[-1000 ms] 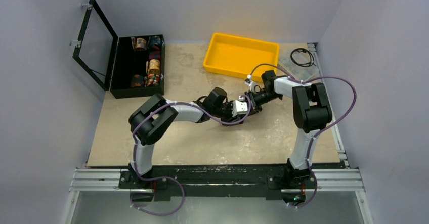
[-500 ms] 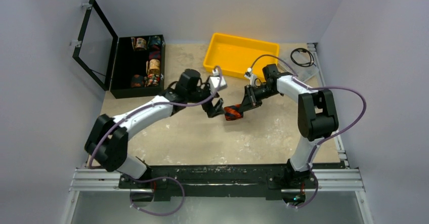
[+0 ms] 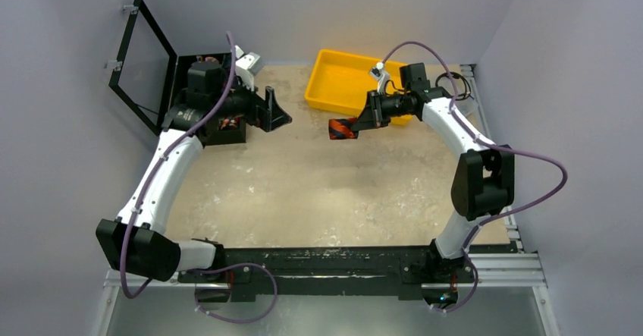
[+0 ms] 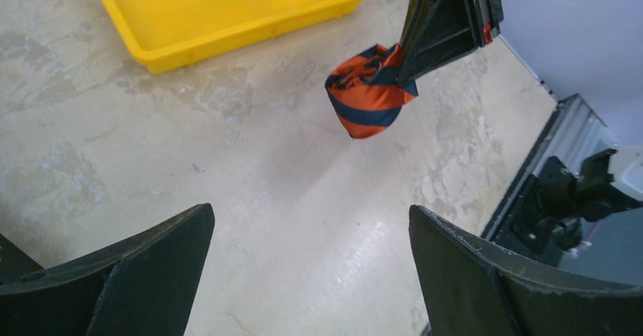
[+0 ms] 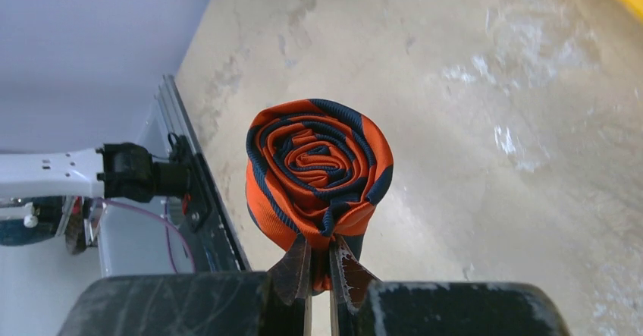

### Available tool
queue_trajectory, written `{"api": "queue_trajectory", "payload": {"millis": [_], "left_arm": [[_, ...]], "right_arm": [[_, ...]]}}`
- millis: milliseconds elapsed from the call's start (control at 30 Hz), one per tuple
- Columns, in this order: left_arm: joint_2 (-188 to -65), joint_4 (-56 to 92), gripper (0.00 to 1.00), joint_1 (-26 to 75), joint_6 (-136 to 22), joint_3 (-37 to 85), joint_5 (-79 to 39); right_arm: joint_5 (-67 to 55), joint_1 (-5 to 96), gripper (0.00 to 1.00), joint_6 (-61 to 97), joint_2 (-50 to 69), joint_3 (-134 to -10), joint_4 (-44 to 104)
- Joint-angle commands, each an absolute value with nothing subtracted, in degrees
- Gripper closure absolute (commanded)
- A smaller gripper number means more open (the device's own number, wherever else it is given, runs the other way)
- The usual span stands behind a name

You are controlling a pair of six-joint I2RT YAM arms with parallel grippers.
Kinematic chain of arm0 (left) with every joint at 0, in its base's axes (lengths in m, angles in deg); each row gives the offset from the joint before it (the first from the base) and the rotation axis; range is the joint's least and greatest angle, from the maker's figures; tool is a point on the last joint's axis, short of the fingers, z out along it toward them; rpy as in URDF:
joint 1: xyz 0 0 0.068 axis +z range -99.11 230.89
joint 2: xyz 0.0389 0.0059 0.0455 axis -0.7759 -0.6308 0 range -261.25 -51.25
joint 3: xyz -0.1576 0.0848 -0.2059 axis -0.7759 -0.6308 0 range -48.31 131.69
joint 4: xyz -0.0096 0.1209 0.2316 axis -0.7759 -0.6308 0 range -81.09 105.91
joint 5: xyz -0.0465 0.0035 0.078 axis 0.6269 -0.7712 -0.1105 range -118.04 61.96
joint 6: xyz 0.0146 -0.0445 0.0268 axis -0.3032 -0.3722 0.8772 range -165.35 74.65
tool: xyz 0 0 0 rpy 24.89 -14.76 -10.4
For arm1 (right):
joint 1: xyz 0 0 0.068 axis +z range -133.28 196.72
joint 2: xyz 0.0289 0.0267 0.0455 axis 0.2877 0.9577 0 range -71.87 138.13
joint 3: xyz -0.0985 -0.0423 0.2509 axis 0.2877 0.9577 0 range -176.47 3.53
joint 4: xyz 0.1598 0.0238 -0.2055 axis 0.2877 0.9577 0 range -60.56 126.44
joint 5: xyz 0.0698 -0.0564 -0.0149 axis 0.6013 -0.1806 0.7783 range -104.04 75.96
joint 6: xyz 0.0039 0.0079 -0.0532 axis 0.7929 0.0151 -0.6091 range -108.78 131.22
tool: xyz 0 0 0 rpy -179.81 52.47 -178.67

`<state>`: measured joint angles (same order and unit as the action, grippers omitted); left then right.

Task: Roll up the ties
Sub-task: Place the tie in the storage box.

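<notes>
The tie [image 3: 341,129] is a tight red-orange and navy striped roll, hanging in the air just in front of the yellow tray. My right gripper [image 3: 353,124] is shut on its lower edge, and its spiral end faces the right wrist camera [image 5: 318,161]. The jaws [image 5: 321,259] pinch a fold of fabric. In the left wrist view the roll [image 4: 368,97] hangs from the right gripper's fingers [image 4: 432,32]. My left gripper [image 3: 277,113] stands wide open and empty beside the black box, above bare table [image 4: 309,211].
A yellow tray [image 3: 324,93] stands at the back centre, its near wall [image 4: 258,26] showing in the left wrist view. An open black box [image 3: 173,116] with several patterned rolls sits at back left, its lid [image 3: 144,63] upright. A cable coil [image 3: 453,86] lies at back right.
My left gripper let go of the roll, opened fully and swung left to the black box. My right gripper lifted the roll and carried it back towards the yellow tray.
</notes>
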<state>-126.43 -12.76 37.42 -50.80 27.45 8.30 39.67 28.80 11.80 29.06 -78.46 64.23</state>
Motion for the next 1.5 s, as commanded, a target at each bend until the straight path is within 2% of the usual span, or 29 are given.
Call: {"api": "queue_trajectory", "payload": {"millis": [0, 100, 167, 700, 967, 1067, 1233, 1400, 1467], "left_arm": [[-126.5, -23.4, 0.00, 41.3, -54.4, 33.0, 22.3], [-126.5, -21.2, 0.00, 41.8, -59.0, 31.1, 31.1], [-125.8, -17.0, 0.00, 41.8, -63.4, 28.3, 33.0], [-125.1, 7.7, 0.00, 40.3, -80.5, 15.0, 29.1], [-126.3, 14.4, 0.00, 37.6, -85.2, 14.5, 27.2], [-127.3, 21.8, 0.06, 37.5, -90.2, 13.9, 28.0], [-129.0, 30.1, 0.22, 36.2, -97.2, 12.8, 30.5], [-129.1, 32.5, 0.26, 35.5, -99.1, 12.0, 31.6], [-129.0, 33.0, 0.20, 35.5, -99.4, 11.9, 32.0]], "right_arm": [[42.5, 31.3, 1.00, 20.0, 24.6, -83.5, 56.9], [43.0, 33.3, 1.00, 24.4, 23.7, -84.3, 53.0], [43.2, 34.3, 1.00, 26.5, 23.3, -84.9, 51.1], [46.3, 40.6, 1.00, 33.8, 20.6, -84.6, 42.8], [48.8, 42.5, 1.00, 36.4, 20.0, -83.3, 39.5], [49.2, 42.9, 1.00, 36.8, 19.7, -82.9, 39.1], [49.1, 43.0, 1.00, 37.9, 19.5, -82.3, 37.8], [48.6, 43.0, 1.00, 38.6, 19.7, -82.5, 37.1], [48.5, 43.0, 1.00, 39.4, 19.8, -82.6, 36.5]]}}
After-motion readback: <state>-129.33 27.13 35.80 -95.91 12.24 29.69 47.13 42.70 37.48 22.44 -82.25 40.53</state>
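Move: The rolled tie, still pinched in my right fingers, lies about 18 cm to the right of my left hand, 12 cm below it and some 2 cm farther out. My wide-open left gripper is about 20 cm left of my right hand, 11 cm higher and 2 cm nearer me. From my left hand, the black storage box lies 16 cm ahead, 19 cm left and 23 cm down, and the yellow tray 22 cm ahead, 22 cm right and 25 cm down. I lift the pinched tie with my right hand some 13 cm and carry it about 10 cm left and 5 cm back to my left gripper, levelling its fingers, then hold there. My left hand first draws back 5 cm, then eases right over the roll, its fingers swinging level to point right, and begins to close around it. ##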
